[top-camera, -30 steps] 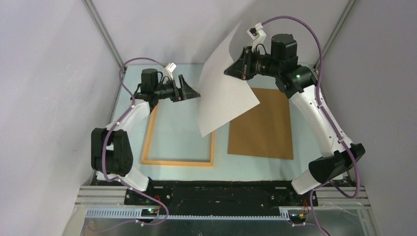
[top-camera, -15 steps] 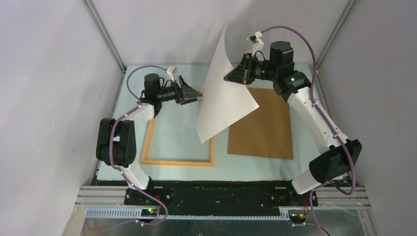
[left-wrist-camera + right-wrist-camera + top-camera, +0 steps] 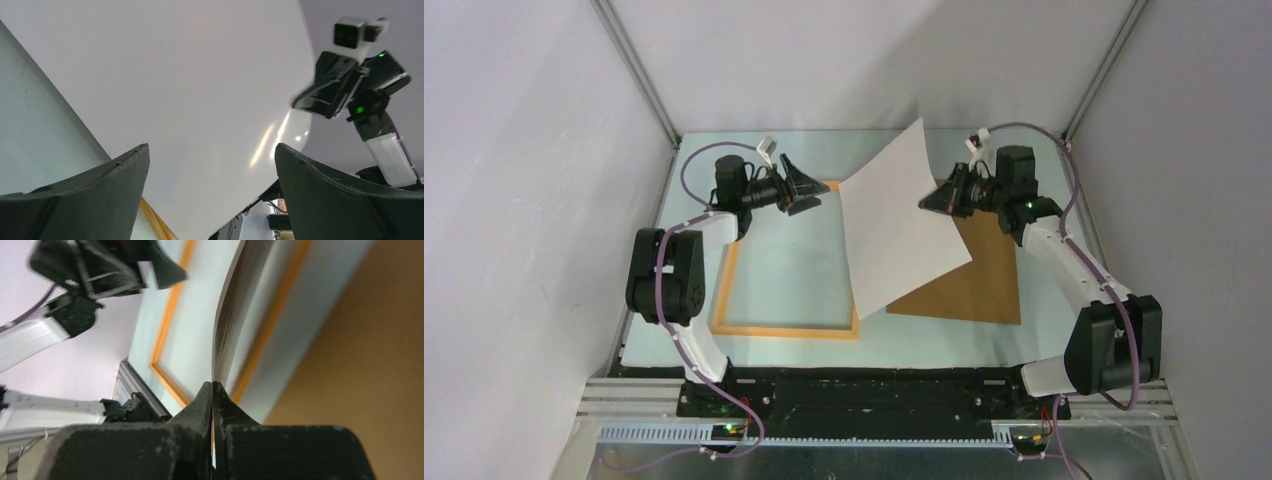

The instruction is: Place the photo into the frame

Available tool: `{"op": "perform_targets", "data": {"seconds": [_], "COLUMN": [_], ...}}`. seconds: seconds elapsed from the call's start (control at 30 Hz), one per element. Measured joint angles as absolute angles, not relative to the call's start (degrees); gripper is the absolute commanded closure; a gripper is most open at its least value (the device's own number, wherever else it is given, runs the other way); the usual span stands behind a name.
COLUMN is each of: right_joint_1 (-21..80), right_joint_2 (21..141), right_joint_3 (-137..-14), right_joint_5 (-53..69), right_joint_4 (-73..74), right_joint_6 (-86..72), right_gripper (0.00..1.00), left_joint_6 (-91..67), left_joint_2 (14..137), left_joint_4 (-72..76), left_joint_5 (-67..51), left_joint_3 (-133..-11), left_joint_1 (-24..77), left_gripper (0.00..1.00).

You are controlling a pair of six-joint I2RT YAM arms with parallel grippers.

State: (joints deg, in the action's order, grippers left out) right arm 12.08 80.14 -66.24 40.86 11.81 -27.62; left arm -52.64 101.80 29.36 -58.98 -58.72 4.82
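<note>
The photo hangs tilted over the right side of the frame, white back up, its picture side hidden. My right gripper is shut on the photo's right edge. In the right wrist view the jaws pinch the sheet, and the photo runs away edge-on above the frame. My left gripper stands open by the frame's far rail, just left of the photo and apart from it. Between its spread fingers the left wrist view shows the white photo and a strip of frame.
A flat brown backing board lies on the pale green table right of the frame, partly under the photo. Grey walls close in the left, far and right sides. Both arm bases sit at the near edge.
The right arm has come down and toward the near side, swinging the photo from nearly upright to a flatter tilt over the frame. The left gripper has barely moved, still open.
</note>
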Motion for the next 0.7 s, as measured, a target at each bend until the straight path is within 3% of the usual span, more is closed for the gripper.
{"op": "perform_targets", "data": {"seconds": [0.2,0.7], "right_joint_1": [7.92,6.61], "right_joint_2": [80.16,84.66], "right_joint_3": [-57.21,-55.53], "right_joint_5": [34.96,19.29], "right_joint_4": [11.44,12.8], "right_joint_6": [-28.75,-27.33], "right_gripper": [1.0,1.0], "left_joint_6": [-53.1,-50.35], "left_joint_2": [104.68,107.39], "left_joint_4": [29.43,19.64], "left_joint_5": [-56.25,-47.92], "left_joint_3": [-56.45,-56.49], "left_joint_1": [4.73,9.04], "left_gripper": [0.0,0.0]}}
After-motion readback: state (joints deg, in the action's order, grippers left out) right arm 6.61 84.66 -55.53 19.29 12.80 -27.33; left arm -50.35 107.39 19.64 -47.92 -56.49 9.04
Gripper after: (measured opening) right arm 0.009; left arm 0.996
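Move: The photo, white side up, hangs from the right hand, its middle about 9 cm to the left and 8 cm lower; the brown board it is coming down over lies some 8 cm right, 5 cm ahead and 25 cm below. The frame's middle is about 31 cm left of that hand, 4 cm ahead and 25 cm below. From the open left hand the photo's middle is some 19 cm right, 3 cm back and slightly below. The photo, still pinched near its right edge, is brought down and rightward over the brown board by the right hand: about 13 cm down and 9 cm right, quickest at first, the wrist turning some 25 degrees clockwise and its fingers tipping further down. Meanwhile the left hand, empty and wide open, sinks about 9 cm over the frame with its wrist tilting, without taking hold of the photo. ##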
